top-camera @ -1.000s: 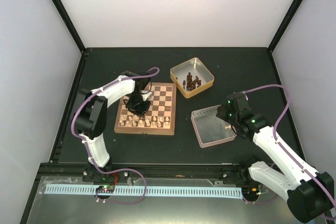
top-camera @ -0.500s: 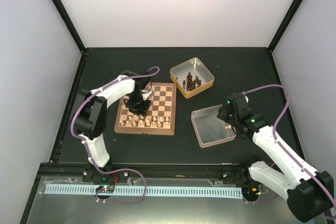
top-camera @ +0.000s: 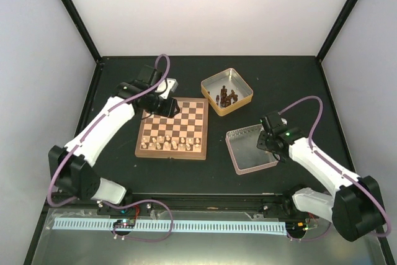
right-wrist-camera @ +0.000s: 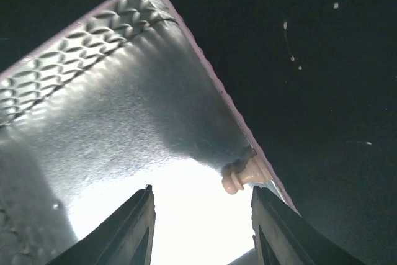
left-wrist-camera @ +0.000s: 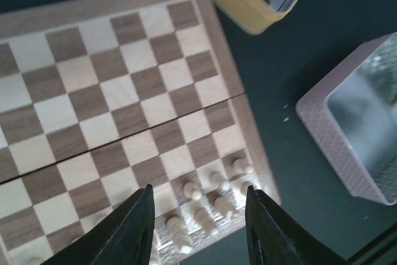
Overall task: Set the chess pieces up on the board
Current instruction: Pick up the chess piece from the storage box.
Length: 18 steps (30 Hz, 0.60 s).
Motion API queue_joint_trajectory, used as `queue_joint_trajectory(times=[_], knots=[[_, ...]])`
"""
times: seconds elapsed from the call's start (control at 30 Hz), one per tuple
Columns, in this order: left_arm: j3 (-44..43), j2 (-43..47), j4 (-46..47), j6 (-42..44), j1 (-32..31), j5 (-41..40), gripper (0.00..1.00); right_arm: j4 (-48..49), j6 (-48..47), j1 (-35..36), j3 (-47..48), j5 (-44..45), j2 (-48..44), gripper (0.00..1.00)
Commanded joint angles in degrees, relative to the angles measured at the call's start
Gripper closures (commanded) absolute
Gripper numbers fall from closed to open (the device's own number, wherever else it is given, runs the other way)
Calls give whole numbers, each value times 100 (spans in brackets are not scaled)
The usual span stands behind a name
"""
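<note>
The board point(top-camera: 180, 122) lies left of centre, with pale chess pieces point(top-camera: 169, 143) standing in two rows along its near edge. My left gripper point(top-camera: 170, 108) hovers open over the board's far left part, holding nothing. In the left wrist view the board point(left-wrist-camera: 93, 91) fills the left and middle of the frame, and several pale pieces point(left-wrist-camera: 214, 206) show between the spread fingers of the left gripper point(left-wrist-camera: 198, 193). My right gripper point(top-camera: 267, 143) hangs over the pink tin point(top-camera: 240, 153). It stands open point(right-wrist-camera: 202, 190) just short of one pale pawn point(right-wrist-camera: 245, 175) lying against the tin wall point(right-wrist-camera: 74, 60).
A yellow tin point(top-camera: 245, 88) with several dark brown pieces sits beyond the board's far right corner; its corner point(left-wrist-camera: 248, 10) shows in the left wrist view. The pink tin point(left-wrist-camera: 338, 134) lies right of the board.
The left arm rose from the near rows and swung back toward the far left, its jaws opening. The right gripper dropped lower into the pink tin and its jaws narrowed a little.
</note>
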<state>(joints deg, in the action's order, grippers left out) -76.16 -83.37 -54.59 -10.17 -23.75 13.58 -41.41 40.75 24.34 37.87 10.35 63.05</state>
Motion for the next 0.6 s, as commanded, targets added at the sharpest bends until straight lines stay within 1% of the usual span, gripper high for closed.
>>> queue_joint_trajectory(times=[0.0,0.1,0.23,0.33,0.47,0.57], knots=[[279,362,688,-274,-22,489,58,-83,-12,-34,9,383,436,57],[493,543,846,-363,-22,658,59,-81,161,-37,-13,490,787,59],[760,786,1076,-465,-25,780,59,94,532,-34,-177,384,898,60],[923,942,1264,-554,-25,916,59,248,1042,-34,-323,290,834,60],[1048,964,1374,-616,-25,958,59,347,1973,-34,-411,668,779,60],[1076,1152,1366,-612,-26,963,59,456,2461,-34,-388,953,826,60]])
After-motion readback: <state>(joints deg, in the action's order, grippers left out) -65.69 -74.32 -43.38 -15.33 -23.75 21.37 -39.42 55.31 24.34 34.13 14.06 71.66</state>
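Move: The white chess piece lies about 2 cm to the right of my right hand, neither ahead nor back, and some 7 cm below, leaning against the right wall of the storage box. The middle of that box is about 5 cm left and 1 cm ahead of this hand. The box of dark pieces stands some 20 cm ahead and 13 cm left. From my left hand the same piece is roughly 33 cm right, 8 cm back and 18 cm below. I sink my right hand about 5 cm towards the last white piece in the storage box, easing right and slightly back, then turn the wrist some 15 degrees clockwise as the descent dies out. The fingers stay partly open, still above the piece. My empty left hand drifts a couple of centimetres back and right above the board, fingers tilting rightward. ##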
